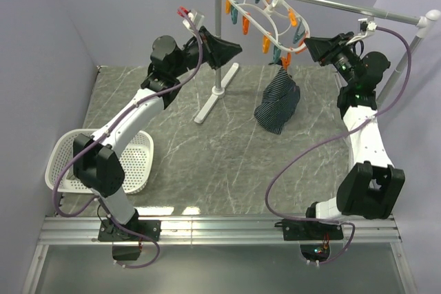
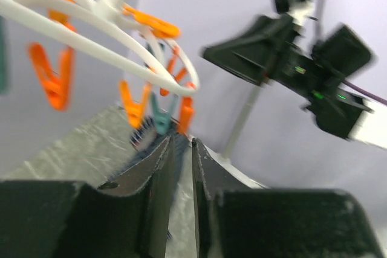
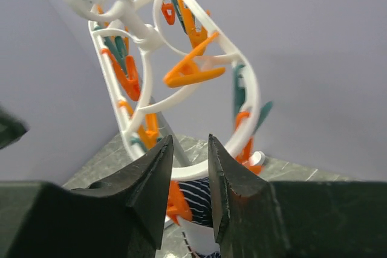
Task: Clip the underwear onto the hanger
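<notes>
The white oval hanger hangs by its hook from the rail, with orange and teal pegs dangling from its rings. The dark striped underwear hangs below its right end, held at the top by an orange peg. My left gripper hovers left of the hanger. Its jaws stand a narrow gap apart with nothing between them, and the view is blurred. My right gripper is just right of the hanger, open and empty, with the hanger ring and underwear beyond its tips.
The grey metal rail stand crosses the back, its post foot on the marble tabletop. A white mesh basket sits at the left near my left arm. Purple walls close in on both sides.
</notes>
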You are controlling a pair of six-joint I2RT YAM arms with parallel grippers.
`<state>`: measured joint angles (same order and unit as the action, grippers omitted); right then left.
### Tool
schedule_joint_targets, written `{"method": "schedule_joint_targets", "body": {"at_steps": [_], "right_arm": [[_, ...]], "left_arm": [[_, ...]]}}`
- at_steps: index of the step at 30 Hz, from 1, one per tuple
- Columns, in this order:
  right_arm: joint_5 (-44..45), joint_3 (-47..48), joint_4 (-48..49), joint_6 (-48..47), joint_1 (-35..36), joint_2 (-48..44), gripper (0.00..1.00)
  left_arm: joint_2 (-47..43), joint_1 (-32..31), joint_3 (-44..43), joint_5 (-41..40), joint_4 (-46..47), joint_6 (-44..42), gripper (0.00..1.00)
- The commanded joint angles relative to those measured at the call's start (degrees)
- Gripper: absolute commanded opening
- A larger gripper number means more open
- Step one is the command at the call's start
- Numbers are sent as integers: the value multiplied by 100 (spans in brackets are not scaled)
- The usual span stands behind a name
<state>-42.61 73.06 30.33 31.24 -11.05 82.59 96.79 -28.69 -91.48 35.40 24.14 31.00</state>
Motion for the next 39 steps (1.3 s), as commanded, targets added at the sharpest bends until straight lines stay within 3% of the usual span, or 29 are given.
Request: {"method": "schedule_joint_targets", "body": {"at_steps": [1,3,7,12,15,17,20,21,24,25,27,32,36,39], "right_arm": [[69,-116,167,-4,103,-541,36],[86,-186,53,-65,155,-612,36],[191,-283,-62,-162,340,-805,34],[534,-458,-377,-224,410,-1182,34],[894,-661,-641,-276,419,-1613,36],[1226,-731,-834,-373,428,-1930,36],[1850,-740,-1379,-592,437,-2255,42],[1948,-749,-1589,-802,437,-2317,48],[2335,-880,-1714,-1040,437,-2598,54],[2397,-933,-1697,-1076,437,-2729,55],[2477,-1048,-1671,-1173,437,-2835,57],[2564,-1109,-1714,-1217,428,-3003,60],[2670,-1241,-1557,-1182,437,-3073,61],[2688,-1241,-1547,-1112,437,-3082,61]], "left_arm": [[208,-23,-554,-725,-366,-497,23],[278,-162,-817,-955,-524,-805,27],[471,-488,-1257,-1175,-1190,-2243,38],[586,-787,-1636,-783,-1869,-3932,49],[516,-910,-1461,-1138,-1668,-4375,45],[586,-902,-1478,-1324,-1597,-3762,43],[700,-788,-1364,-1317,-1159,-1990,48],[683,-692,-1137,-1220,-679,-923,46],[543,-691,-435,-1210,290,820,45],[534,-734,-310,-1446,841,1159,48],[542,-883,-273,-1859,873,1870,49],[911,-1103,-1071,-2966,216,2752,56],[1069,-1244,-890,-3345,1090,2982,59],[1201,-1350,-967,-3922,1164,2885,54]]}}
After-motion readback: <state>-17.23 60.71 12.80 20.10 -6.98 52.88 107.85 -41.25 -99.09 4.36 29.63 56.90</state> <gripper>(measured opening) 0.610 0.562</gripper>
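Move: The orange clip at the hanger's near end, with the underwear in it, is about 13 cm right of the left hand, 3 cm ahead and 2 cm lower. The underwear's middle hangs some 15 cm below that clip, about level with it fore and aft and sideways. The hanger's middle is about 9 cm ahead of the left hand, 8 cm right and 5 cm up. From the right hand, the clip is some 5 cm left, 1 cm ahead and 6 cm down. Left hand reaches about 8 cm right towards the underwear clip; right hand backs off 11 cm, both opening. ##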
